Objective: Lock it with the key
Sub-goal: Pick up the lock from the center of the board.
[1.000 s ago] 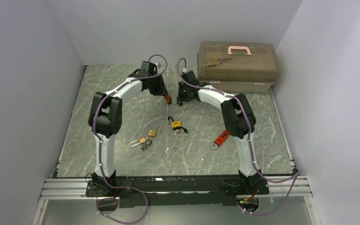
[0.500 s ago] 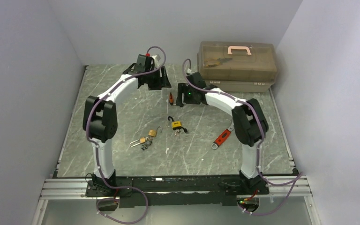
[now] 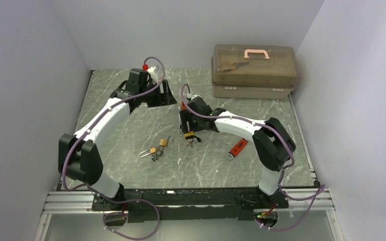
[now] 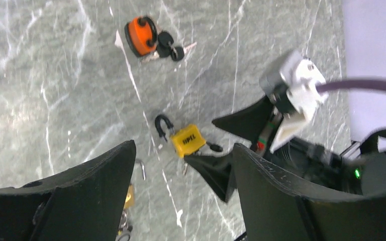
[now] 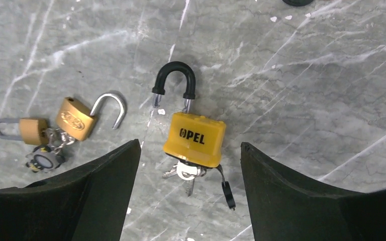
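A yellow padlock (image 5: 195, 139) lies flat on the marble table, its black shackle (image 5: 175, 80) raised with one leg out of the body. A bunch of keys (image 5: 186, 173) hangs from its bottom, one of them in the keyhole. My right gripper (image 5: 190, 145) hovers straight above it, open, a finger on each side and nothing held. In the top view that right gripper (image 3: 187, 123) covers part of the padlock (image 3: 189, 134). My left gripper (image 3: 163, 94) is open and empty further back left. An orange padlock (image 4: 140, 35) with keys lies behind the yellow padlock (image 4: 187, 140).
Two brass padlocks (image 5: 75, 118) on one key ring lie left of the yellow one, the larger with its shackle open. A red-handled tool (image 3: 237, 148) lies to the right. A brown toolbox (image 3: 254, 70) stands at the back right corner.
Both grippers have opened and the orange padlock lies free on the table. The right gripper has come forward over the yellow padlock. The left arm has risen.
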{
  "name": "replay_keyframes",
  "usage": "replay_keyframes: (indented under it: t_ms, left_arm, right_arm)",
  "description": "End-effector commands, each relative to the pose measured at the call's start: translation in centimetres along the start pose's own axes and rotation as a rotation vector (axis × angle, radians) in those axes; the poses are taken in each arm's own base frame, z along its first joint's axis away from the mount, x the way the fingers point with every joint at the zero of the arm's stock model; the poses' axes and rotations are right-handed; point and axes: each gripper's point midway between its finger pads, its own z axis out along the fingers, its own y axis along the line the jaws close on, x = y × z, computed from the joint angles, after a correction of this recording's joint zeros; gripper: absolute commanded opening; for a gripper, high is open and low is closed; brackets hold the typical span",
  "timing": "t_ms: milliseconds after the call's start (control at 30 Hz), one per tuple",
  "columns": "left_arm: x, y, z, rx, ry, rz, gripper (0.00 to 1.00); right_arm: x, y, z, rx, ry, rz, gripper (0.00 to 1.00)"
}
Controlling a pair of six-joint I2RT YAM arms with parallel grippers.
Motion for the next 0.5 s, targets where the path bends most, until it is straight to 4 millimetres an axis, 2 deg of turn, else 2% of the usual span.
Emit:
replay_keyframes:
  t_ms: [0,233,467]
  left_arm:
    - [1.3,-0.3,-2.9,0.008,-0.016,0.039,0.77]
    - [2.7,1.1,-5.0,-0.026,-0.020,0.054,0.78]
    - [3.4,2.0,-5.4,-0.032,-0.009,0.041,0.77]
  right_arm:
    - [0.0,-1.1,1.0,0.082,-0.015,-0.036,0.77]
    - [1.2,-0.4,2.7,0.130,0.022,-0.092,0.77]
    - [2.0,-0.3,3.3,0.162,0.036,-0.126,0.73]
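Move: The yellow lock lies almost straight under the open right hand, about 7 cm below and 1 cm to its right. From that hand the brass lock is roughly 10 cm left and 5 back, and the orange lock about 13 cm ahead and 2 left, both near table level. From the left hand the yellow lock is some 5 cm back, 6 right and 20 below. Right hand sinks 5 cm towards the yellow lock, fingers open, rolling slightly; left hand withdraws 6 cm back and left. ##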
